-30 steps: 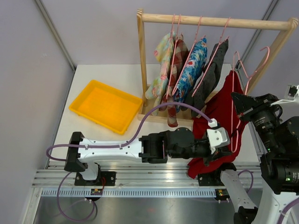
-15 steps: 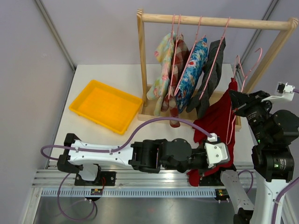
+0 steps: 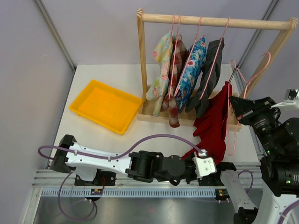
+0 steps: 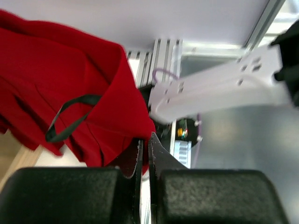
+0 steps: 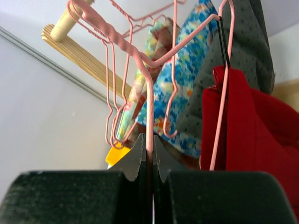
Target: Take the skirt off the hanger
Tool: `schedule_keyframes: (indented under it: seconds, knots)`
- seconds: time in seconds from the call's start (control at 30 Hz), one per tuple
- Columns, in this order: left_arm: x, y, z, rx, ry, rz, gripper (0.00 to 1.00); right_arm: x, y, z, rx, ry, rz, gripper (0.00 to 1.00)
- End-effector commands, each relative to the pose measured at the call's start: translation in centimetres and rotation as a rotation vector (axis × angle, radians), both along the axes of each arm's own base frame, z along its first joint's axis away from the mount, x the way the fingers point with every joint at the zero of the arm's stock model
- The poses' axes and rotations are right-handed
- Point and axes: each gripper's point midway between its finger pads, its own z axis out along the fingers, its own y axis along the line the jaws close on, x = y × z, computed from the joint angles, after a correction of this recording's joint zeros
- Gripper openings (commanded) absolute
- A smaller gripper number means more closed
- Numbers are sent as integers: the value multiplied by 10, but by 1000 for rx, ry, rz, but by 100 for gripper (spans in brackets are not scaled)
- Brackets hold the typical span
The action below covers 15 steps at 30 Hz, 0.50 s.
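The red skirt (image 3: 212,123) hangs from a pink wire hanger (image 3: 254,70) at the right of the table, clear of the rack. My right gripper (image 3: 235,103) is shut on the hanger's wire (image 5: 150,93) and holds it up; the skirt (image 5: 252,126) hangs by a loop from the hanger's left arm. My left gripper (image 3: 215,163) sits low at the skirt's bottom end, near the table's front edge. In the left wrist view it (image 4: 145,144) is shut on the skirt's lower edge (image 4: 56,84), with a black hanging loop (image 4: 70,116) showing on the fabric.
A wooden rack (image 3: 215,21) at the back holds several other garments (image 3: 189,70) on pink hangers, close to the left of the held hanger. A yellow tray (image 3: 105,106) lies at the left. The aluminium rail (image 3: 140,179) runs along the near edge.
My left gripper has drawn back toward the near edge and leftward with the skirt's hem. The right gripper has hardly shifted with the hanger, and the skirt now hangs more stretched and narrow.
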Motion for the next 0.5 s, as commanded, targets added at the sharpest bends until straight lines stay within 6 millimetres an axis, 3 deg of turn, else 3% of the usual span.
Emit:
schedule_keyframes:
  seconds: [0.0,0.07,0.17,0.3,0.47]
  knots:
    - [9,19,53,-165,37,63,0,-28,10,9,66,1,43,0]
    - [31,27,57,-166,24,130,0,-36,16,-1,87,69,73,0]
    - [85,42,59,-166,27,260,0,-59,27,-24,148,204,120,0]
    - [136,70,64,-162,17,430,0,-99,50,-52,233,396,242,0]
    - [162,108,77,-184,11,533,0,-144,61,-72,227,531,305,0]
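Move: My left hand still pinches the lower edge of the red skirt; the one black strap still caught at the hanger's notch lies about 30 cm ahead of that hand, 10 cm to its right and some 20 cm higher. The grey garment stands roughly 33 cm ahead of it, hardly to either side and 12 cm up. From my right hand, which grips the hanger's near arm, the strap is some 15 cm ahead, 4 cm right and slightly above. I sweep my left hand, skirt edge still pinched, forward about 15 cm towards the hanging clothes, with some leftward travel and a small rise, turning it counter-clockwise some 25 degrees. At the same time my right hand keeps its grip on the hanger and draws it back nearly 10 cm, with some left and down, tipping its fingers downward and rolling its left side up. ##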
